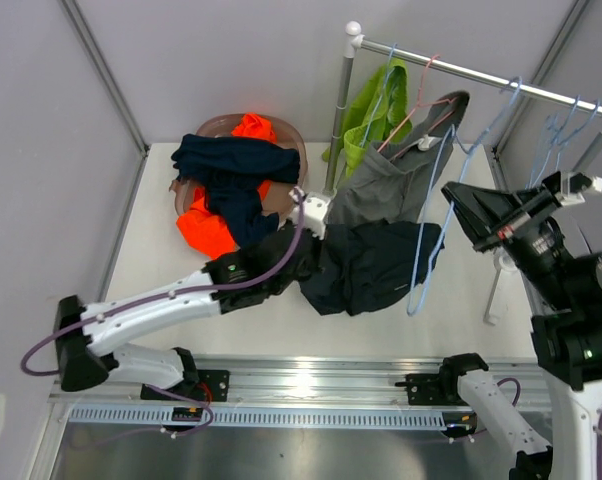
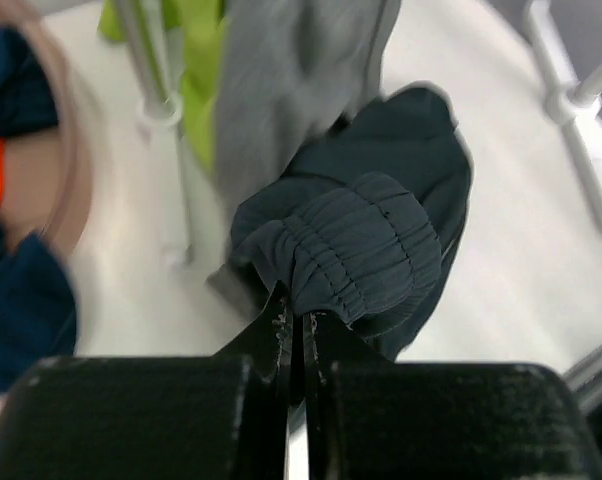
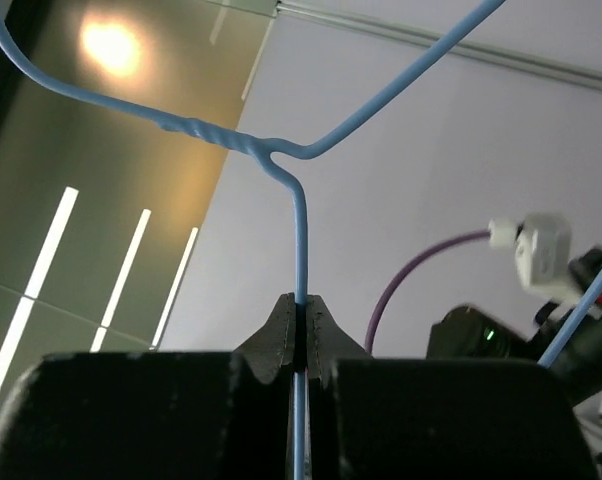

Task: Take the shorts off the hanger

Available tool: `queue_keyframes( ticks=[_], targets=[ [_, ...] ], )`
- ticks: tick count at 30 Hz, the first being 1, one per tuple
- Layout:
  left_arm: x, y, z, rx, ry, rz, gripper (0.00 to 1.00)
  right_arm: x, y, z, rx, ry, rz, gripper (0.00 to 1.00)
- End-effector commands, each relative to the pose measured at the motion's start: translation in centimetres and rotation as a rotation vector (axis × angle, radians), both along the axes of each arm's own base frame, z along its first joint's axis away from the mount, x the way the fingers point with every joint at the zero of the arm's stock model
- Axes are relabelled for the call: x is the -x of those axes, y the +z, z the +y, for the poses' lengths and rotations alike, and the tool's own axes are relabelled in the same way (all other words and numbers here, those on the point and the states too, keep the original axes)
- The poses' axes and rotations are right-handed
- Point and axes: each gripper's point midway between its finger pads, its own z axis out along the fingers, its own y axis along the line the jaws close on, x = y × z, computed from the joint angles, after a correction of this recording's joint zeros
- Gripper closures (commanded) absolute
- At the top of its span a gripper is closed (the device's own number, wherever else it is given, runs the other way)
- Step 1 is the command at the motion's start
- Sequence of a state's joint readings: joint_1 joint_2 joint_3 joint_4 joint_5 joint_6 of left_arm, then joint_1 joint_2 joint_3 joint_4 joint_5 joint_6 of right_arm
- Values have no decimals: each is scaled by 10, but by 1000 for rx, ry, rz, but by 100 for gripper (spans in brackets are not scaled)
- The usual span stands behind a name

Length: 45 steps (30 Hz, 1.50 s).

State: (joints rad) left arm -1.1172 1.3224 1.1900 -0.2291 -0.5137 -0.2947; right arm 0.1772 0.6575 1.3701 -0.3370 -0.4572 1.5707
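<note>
Dark navy-black shorts (image 1: 369,265) hang bunched between my two arms, just above the table. My left gripper (image 1: 309,262) is shut on their gathered waistband (image 2: 366,250); the fingertips (image 2: 279,318) pinch the fabric's edge. Off to the right, my right gripper (image 1: 449,196) is shut on the wire of a blue hanger (image 1: 421,285), which crosses the right edge of those shorts. In the right wrist view the thin blue wire (image 3: 299,230) runs straight between the closed jaws of the right gripper (image 3: 303,305). Grey shorts (image 1: 391,180) and lime green shorts (image 1: 376,110) still hang from the rack.
A round basket (image 1: 216,125) at the back left holds orange shorts (image 1: 209,232) and navy shorts (image 1: 231,165). The white rack's bar (image 1: 461,70) carries several empty blue hangers (image 1: 561,130) at its right end. Its post (image 1: 338,120) stands behind the left gripper.
</note>
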Motion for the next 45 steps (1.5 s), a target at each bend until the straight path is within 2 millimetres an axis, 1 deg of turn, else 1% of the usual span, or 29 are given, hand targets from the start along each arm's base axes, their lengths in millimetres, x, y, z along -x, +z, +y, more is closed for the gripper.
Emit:
queue_keyframes(
  ticks=[1,2,3,4,5,6,9,12,14,15,18,21,24,25,27,28,29,32,33,34,35,37,38,39,40,41,42,44,45],
  targets=[
    [20,45,46,137,67,-33,100,-55,-12,2,90,-86,-37,100],
    [25,59,64,159,88,-51,100,-61,-5,-2,101,-125,-79,100],
    [28,59,80,124,109,-48,100,-79,-9,-4,137,-155,-81,100],
    [30,64,93,117,130,-56,100,-84,-3,-8,149,-175,-99,100],
    [34,84,112,152,156,-85,100,-93,1,-12,160,-193,-119,100],
    [38,84,124,130,161,-90,100,-112,-2,-20,171,-216,-100,100],
    [47,110,153,174,182,-124,100,-142,-3,-44,154,-273,-100,100],
    [52,119,171,176,199,-141,100,-161,-4,-57,150,-297,-111,100],
    [53,122,179,175,212,-149,100,-178,-9,-70,133,-320,-97,100],
    [53,124,183,174,221,-156,100,-189,-20,-79,120,-328,-61,100],
    [53,133,187,182,229,-173,100,-201,-36,-86,112,-336,-33,100],
    [50,151,190,182,238,-214,100,-206,-51,-89,115,-339,-7,100],
    [42,181,198,162,291,-286,100,-208,-75,-91,123,-342,42,100],
    [39,184,197,141,301,-299,100,-210,-90,-91,124,-342,77,100],
    [30,209,197,125,328,-349,100,-205,-101,-89,123,-332,90,100],
    [24,214,198,119,345,-364,100,-206,-115,-90,120,-329,118,100],
    [18,228,199,109,349,-393,100,-202,-118,-88,118,-322,119,100],
    [-11,247,201,105,371,-413,100,-199,-134,-86,109,-307,154,100],
    [-17,260,205,121,381,-430,100,-196,-135,-85,109,-305,154,100],
    [-27,275,222,130,438,-457,100,-195,-138,-85,108,-304,160,100],
    [-50,269,211,84,427,-444,100,-194,-141,-85,111,-304,166,100],
    [-64,310,226,110,482,-524,100,-188,-145,-82,127,-298,177,100],
    [-82,315,244,66,545,-547,100,-185,-146,-80,137,-291,171,100],
    [-127,296,234,6,564,-502,100,-184,-151,-79,144,-289,176,100],
    [-121,348,270,71,646,-595,100,-178,-153,-78,158,-291,169,100],
    [-142,346,273,80,663,-583,100,-175,-154,-77,164,-291,166,100],
    [-181,343,259,88,622,-582,100,-173,-160,-76,166,-288,173,100],
    [-208,344,262,120,619,-610,100,-165,-161,-73,179,-280,160,100],
    [-233,319,252,95,597,-566,100,-163,-162,-72,185,-277,158,100]
  ],
)
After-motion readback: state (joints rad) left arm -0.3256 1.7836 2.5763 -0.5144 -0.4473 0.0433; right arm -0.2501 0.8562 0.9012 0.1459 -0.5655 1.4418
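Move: The left hand, already gripping the black shorts, has the basket some 30 cm ahead, 21 cm to its left and 25 cm below. The orange shorts at the basket's near edge lie about 21 cm ahead, 28 cm left and 26 cm below. The right hand, holding the emptied blue hanger, faces its rail spot about 24 cm ahead, 11 cm right, roughly level; from this hand the grey shorts hang some 20 cm ahead, 5 cm left, 15 cm lower. Leftward and up first, then steeply up and forward, the left arm sweeps the pinched black shorts away from the rack to high over the basket, about 27 cm left and 33 cm higher in all, turning counter-clockwise and tipping its fingers up. The right hand pushes the blue hanger forward to the rail, swinging right and clockwise, then lowers it some 9 cm and eases back slightly, still gripping. ##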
